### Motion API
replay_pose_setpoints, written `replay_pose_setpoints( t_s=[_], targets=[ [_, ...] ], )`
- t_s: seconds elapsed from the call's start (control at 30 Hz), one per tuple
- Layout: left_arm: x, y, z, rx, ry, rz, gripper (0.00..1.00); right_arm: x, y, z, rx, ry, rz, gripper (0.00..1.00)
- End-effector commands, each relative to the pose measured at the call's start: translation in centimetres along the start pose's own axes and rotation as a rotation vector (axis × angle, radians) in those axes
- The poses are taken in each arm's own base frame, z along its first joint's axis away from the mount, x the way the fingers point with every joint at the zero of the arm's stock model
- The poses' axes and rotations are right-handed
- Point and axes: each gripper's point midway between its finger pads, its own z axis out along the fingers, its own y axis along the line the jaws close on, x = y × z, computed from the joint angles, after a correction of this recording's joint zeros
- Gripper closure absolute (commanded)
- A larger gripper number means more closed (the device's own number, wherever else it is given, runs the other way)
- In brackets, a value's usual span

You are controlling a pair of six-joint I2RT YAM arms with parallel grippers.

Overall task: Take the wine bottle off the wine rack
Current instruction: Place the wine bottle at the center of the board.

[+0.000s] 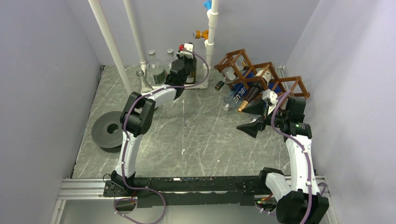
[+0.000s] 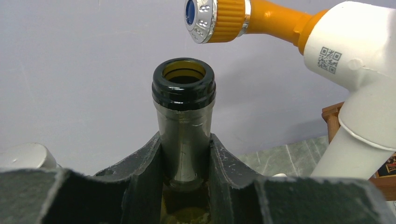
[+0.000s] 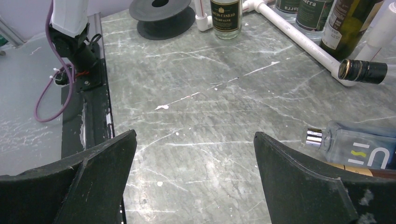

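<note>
My left gripper (image 2: 184,140) is opening around the neck of a dark green wine bottle (image 2: 183,86) with an open mouth. In the top view this bottle (image 1: 190,73) stands upright at the back of the table under the left gripper (image 1: 187,58), left of the wine rack. The brown wooden lattice wine rack (image 1: 280,84) sits at the back right. It holds a blue bottle (image 1: 238,95), a gold-topped bottle (image 1: 245,103) and a dark-capped one (image 1: 219,85). My right gripper (image 1: 247,119) hangs open just in front of the rack, with nothing between its jaws (image 3: 195,134).
White pipes (image 1: 211,28) with an orange nozzle (image 2: 224,18) stand beside the wine bottle. Several glass bottles (image 1: 154,70) stand at the back left. A black spool (image 1: 108,130) lies at the left. The clear blue bottle (image 3: 359,149) lies behind and left of my right fingers.
</note>
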Motion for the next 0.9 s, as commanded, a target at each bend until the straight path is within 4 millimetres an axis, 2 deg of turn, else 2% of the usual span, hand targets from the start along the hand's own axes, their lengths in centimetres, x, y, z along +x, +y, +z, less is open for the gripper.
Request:
replay_pose_setpoints(
  t_s=[0.0, 0.17, 0.3, 0.6, 0.77, 0.87],
  targets=[
    [-7.1, 0.3, -0.3, -0.015, -0.170, -0.069, 0.62, -0.8, 0.4, 0.0, -0.029, -0.028, -0.073, 0.01],
    [-8.1, 0.5, -0.8, -0.017, -0.184, -0.073, 0.44, -0.8, 0.4, 0.0, -0.028, -0.028, -0.077, 0.01],
    [-9.0, 0.6, -1.2, -0.017, -0.195, -0.074, 0.35, -0.8, 0.4, 0.0, -0.027, -0.027, -0.078, 0.01],
    [-10.4, 1.0, -2.8, -0.023, -0.202, -0.070, 0.20, -0.8, 0.4, -0.1, -0.023, -0.024, -0.087, 0.01],
    [-10.9, 1.2, -4.6, -0.023, -0.142, -0.111, 0.15, -0.7, 0.5, -0.1, -0.019, -0.019, -0.096, 0.01],
    [-11.4, 1.0, -6.3, 0.000, -0.114, -0.141, 0.12, -0.7, 0.5, -0.2, -0.016, -0.017, -0.103, 0.01]
  ],
)
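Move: The wine bottle stands upright in the left hand's fingers, which are closed on its neck, so its middle is straight below, about 11 cm down. A clear bottle with a green label stands some 9 cm to the left of it, level with it, and a second one about 18 cm to the left. The white riser pipe goes up roughly 9 cm to its right. From the idle right hand the wine bottle's middle is about 38 cm ahead, 25 cm left and 11 cm lower. Backwards and upwards, about 5 cm each way with a small drift left, the left hand comes away from the wine bottle. The fingers first spread and let go of the neck with hardly any travel; then the hand lifts and draws back faster towards the base, still opening until nearly wide, its attitude almost unchanged. ##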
